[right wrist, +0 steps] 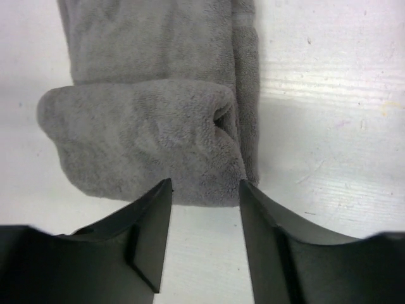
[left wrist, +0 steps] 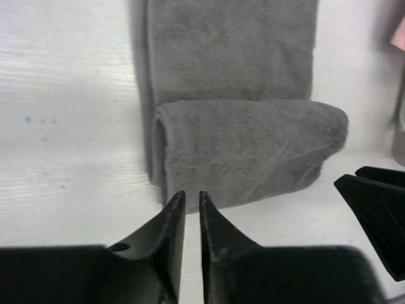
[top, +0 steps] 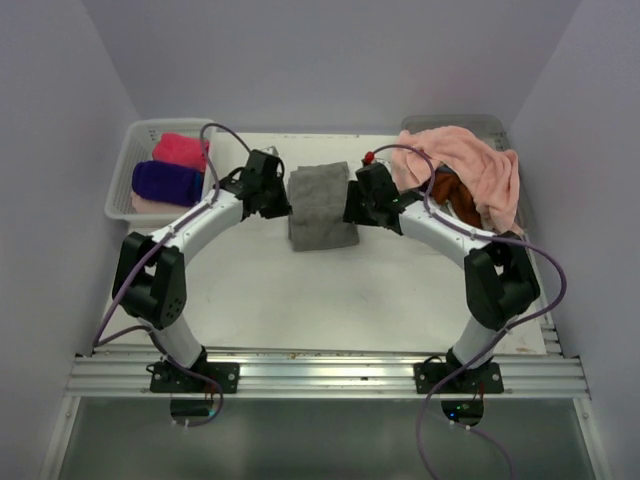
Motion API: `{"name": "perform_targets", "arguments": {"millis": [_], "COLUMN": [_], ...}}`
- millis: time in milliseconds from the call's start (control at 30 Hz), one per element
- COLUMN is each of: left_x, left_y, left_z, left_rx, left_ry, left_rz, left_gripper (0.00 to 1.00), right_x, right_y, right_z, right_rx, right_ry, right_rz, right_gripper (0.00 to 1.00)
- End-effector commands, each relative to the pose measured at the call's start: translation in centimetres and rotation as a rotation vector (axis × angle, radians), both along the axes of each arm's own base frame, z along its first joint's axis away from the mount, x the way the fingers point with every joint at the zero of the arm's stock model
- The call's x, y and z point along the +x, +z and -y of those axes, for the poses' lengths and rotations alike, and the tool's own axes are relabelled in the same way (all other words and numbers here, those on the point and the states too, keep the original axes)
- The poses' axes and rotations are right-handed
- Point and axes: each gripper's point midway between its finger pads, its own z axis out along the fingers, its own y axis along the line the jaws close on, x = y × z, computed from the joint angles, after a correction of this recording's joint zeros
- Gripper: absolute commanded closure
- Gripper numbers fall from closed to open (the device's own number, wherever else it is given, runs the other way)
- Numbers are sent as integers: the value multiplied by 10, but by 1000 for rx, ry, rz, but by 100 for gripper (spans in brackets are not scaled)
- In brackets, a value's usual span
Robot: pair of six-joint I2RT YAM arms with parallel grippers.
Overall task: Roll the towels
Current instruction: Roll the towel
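A grey towel [top: 322, 205] lies mid-table, its near end folded over in a loose, wide flap and the rest flat behind it. My left gripper [top: 288, 205] sits at the flap's left end. Its jaws [left wrist: 193, 197] are only a narrow slit apart, just short of the cloth, and hold nothing. My right gripper [top: 350, 208] is at the flap's right end. It stands open [right wrist: 205, 185] at the flap [right wrist: 139, 136], with the towel's near edge between its fingertips.
A white basket [top: 125, 175] at the back left holds a hot pink roll [top: 180, 150] and a purple roll [top: 165, 183]. At the back right, a loose salmon pink towel [top: 470, 165] drapes over a rust orange one [top: 455, 195] in a grey bin [top: 450, 122].
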Motion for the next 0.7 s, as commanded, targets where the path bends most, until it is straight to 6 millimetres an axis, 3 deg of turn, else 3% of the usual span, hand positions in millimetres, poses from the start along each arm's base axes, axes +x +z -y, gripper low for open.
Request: {"name": "perform_targets", "arguments": {"millis": [0,33,100,133,200,233,433,667], "left_x": [-12,-12,-12,-11,-4,0,18,25], "left_y": [-11,-15,-26,-30,-39,-41,-45,-64], "left_z": [26,30,37,38,40,40,44,41], "left_rx": [-57,-74,-95,-95,-85,-80,-55,-37], "left_ry": [-79,-89,-110,-113,-105,-101,-115,-116], "left_rz": [-12,-17,-45,-48,-51,-47,-37,-69], "left_gripper": [87,98,100,100,100,100,100,100], "right_x": [-2,-4,-4,1,6,14,49,65], "right_y": [21,20,9,14,2,8,0,-19], "right_z": [-11,-18,-24,-28,-31,-36,-40,-37], "right_rx": [13,8,-5,3,-15,-9,-42,-62], "right_ry": [19,39,59,65,77,78,77,67], "right_rz": [86,85,57,66,43,60,47,8], "right_gripper": [55,66,78,79,81,82,83,82]}}
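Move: The folded-over near part of the grey towel has its middle about 9 cm to the left gripper's right, level with it in reach and some 8 cm below. From the right gripper it lies about 6 cm left, 1 cm ahead and 6 cm down. The towel's flat far part is centred roughly 11 cm beyond the folded part. The white basket stands about 29 cm left and 15 cm ahead of the left gripper. Drop the left gripper some 7 cm while shifting it about 4 cm right, shutting its fingers on the way, and bring the closed tips down onto the left end of the folded grey towel. Meanwhile swing the right gripper left and then forward about 6 cm, sinking slightly after a small lift, over the right part of the fold towards its far edge, fingers narrowed to a small gap. ##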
